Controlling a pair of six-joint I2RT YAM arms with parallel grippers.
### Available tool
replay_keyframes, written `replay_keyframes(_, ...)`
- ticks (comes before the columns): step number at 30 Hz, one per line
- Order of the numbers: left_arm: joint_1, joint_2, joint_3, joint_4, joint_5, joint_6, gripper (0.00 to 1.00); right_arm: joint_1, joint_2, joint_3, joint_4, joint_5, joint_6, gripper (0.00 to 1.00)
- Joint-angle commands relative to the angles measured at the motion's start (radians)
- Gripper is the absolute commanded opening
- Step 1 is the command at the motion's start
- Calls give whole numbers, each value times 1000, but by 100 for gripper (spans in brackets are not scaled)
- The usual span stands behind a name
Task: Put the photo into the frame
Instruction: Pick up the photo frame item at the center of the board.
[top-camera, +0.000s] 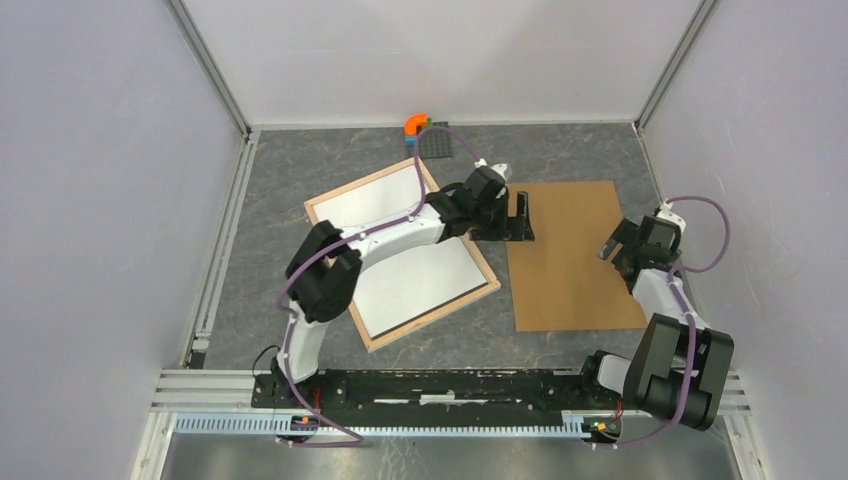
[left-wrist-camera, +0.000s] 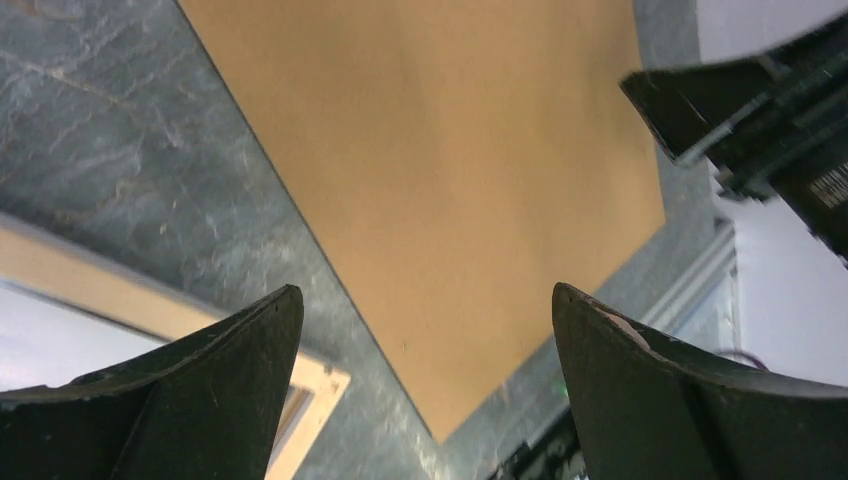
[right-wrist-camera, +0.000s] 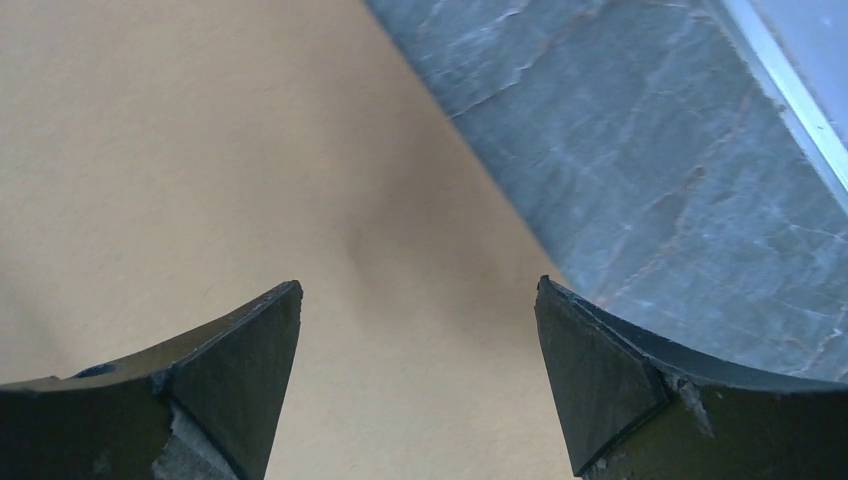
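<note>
The pale wood frame (top-camera: 365, 195) lies flat at the table's middle left, and a white sheet (top-camera: 420, 280) fills its inside. No dark printed face of the photo shows in any view. My left gripper (top-camera: 521, 216) is open and empty over the left edge of the plain brown backing board (top-camera: 570, 260). In the left wrist view the gripper (left-wrist-camera: 425, 330) hangs above the board (left-wrist-camera: 440, 180), with a frame corner (left-wrist-camera: 310, 385) at lower left. My right gripper (top-camera: 614, 246) is open and empty over the board's right edge, which also shows in the right wrist view (right-wrist-camera: 418, 330).
A dark baseplate (top-camera: 437, 144) with orange and green bricks (top-camera: 415, 124) sits at the back wall. Grey enclosure walls stand close on both sides. The grey marbled table (right-wrist-camera: 680, 170) shows to the right of the board. An aluminium rail (top-camera: 450, 385) runs along the near edge.
</note>
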Motion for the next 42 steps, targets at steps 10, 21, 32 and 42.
replay_keyframes(10, -57, 252, 263, -122, -308, -132, 100, -105, 51, -19, 101, -5, -23, 91)
replay_keyframes(21, -52, 333, 260, -95, -231, -275, 100, -121, 87, -54, 165, -105, 8, 91)
replay_keyframes(32, -26, 357, 240, -1, -55, -365, 100, -130, 172, -83, 210, -250, 42, 90)
replay_keyframes(42, -7, 229, 204, 219, 122, -396, 96, -130, 158, -134, 275, -393, 67, 88)
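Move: The brown board lies flat under both hands. Its middle is some 16 cm to the left hand's right, about 3 cm farther out and 11 cm below, with its left edge almost beneath that hand. The wooden frame with the white sheet has its middle about 24 cm to the left hand's left and 3 cm out. From the right hand, already low just inside the right edge, the board's middle is about 11 cm left, 4 cm out and 4 cm below. The brown board gets a hand at each long side, both grippers staying wide open. The left hand sinks about 9 cm to its left edge, edging forward and right, its wrist turning some 20 degrees, then nudges forward with a fingertip at the edge. The right hand shifts about 3 cm right along the surface, then settles lower and pushes forward a couple of centimetres by the right edge. ##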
